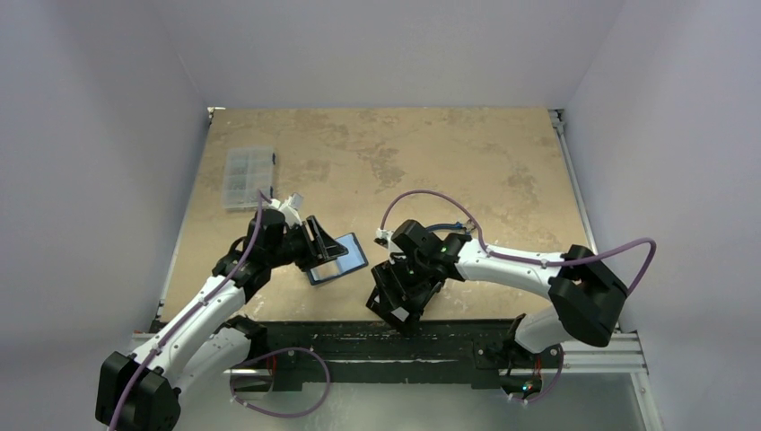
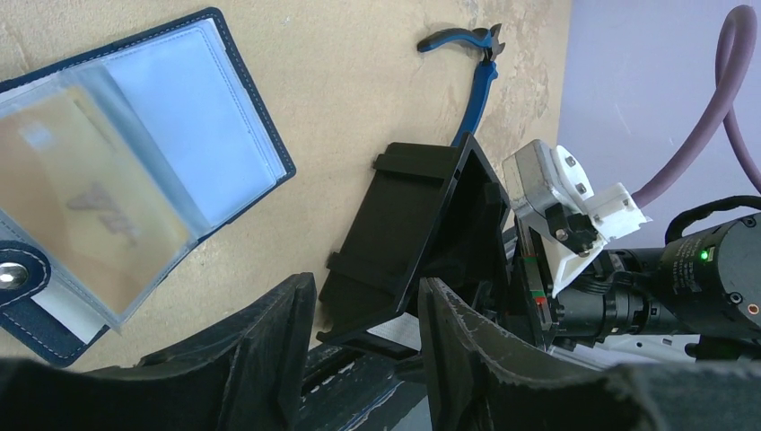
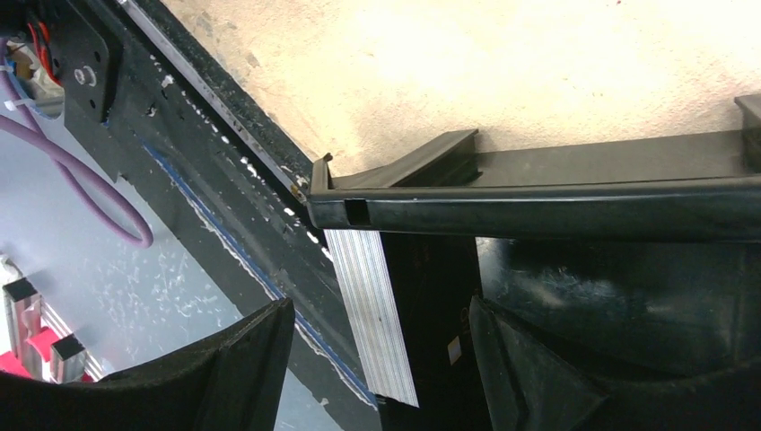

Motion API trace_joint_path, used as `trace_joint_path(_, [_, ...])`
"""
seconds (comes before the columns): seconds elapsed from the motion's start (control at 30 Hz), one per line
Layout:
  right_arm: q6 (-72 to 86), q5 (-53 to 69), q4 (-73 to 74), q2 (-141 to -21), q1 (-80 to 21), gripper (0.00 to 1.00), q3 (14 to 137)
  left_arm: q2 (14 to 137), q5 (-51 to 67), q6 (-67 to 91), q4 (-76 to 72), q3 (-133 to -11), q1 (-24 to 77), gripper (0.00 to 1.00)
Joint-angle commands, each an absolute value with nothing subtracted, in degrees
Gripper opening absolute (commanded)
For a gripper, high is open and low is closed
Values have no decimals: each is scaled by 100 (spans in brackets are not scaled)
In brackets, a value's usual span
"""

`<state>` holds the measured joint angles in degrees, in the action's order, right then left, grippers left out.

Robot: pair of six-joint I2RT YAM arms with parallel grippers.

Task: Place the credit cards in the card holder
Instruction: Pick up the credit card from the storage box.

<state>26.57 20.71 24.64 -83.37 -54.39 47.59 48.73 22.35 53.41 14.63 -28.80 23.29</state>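
The card holder (image 1: 341, 260) (image 2: 206, 117) lies open on the table, navy outside and shiny blue inside, with a tan credit card (image 2: 81, 197) in a clear sleeve. My left gripper (image 1: 328, 250) (image 2: 363, 287) hovers at its left edge, open and empty. The black tray (image 2: 404, 224) (image 3: 556, 211) stands tipped up at the table's near edge. My right gripper (image 1: 395, 296) (image 3: 379, 310) is open at the tray. A pale striped card (image 3: 372, 305) leans on the tray's wall between the fingers, touching neither.
Blue-handled pliers (image 1: 449, 226) (image 2: 476, 90) lie behind the right wrist. A clear plastic compartment box (image 1: 248, 177) sits at the far left. The black base rail (image 1: 359, 341) (image 3: 224, 180) runs along the near edge, just under the tray.
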Motion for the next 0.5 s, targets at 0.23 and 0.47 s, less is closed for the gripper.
trace_joint_path(0.23, [2807, 2349, 2227, -8144, -5484, 68, 4860, 4836, 2265, 5274, 1367, -3016, 2347, 50])
trace_joint_path(0.47, [2815, 2396, 2258, -8115, -5480, 55, 4875, 4827, 2253, 5247, 1385, -3005, 2347, 50])
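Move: The white row of credit cards stands on edge in the near-left end of the storage box, about 3 cm below my right hand point, roughly 1 cm back and 1 cm to its left. The box's middle is some 3 cm ahead and 2 cm to the right; the open card holder lies about 9 cm ahead and 13 cm to the left. From my left hand, the cards lie some 11 cm back, 11 cm to the right and 11 cm below. I keep my right hand almost in place over the card end of the storage box, easing it only about half a centimetre each left, up and back, while I draw its widely open fingers together by about a quarter of their gap. They narrow from either side towards the row of cards and are still well apart; no grip on a card can be seen yet. ##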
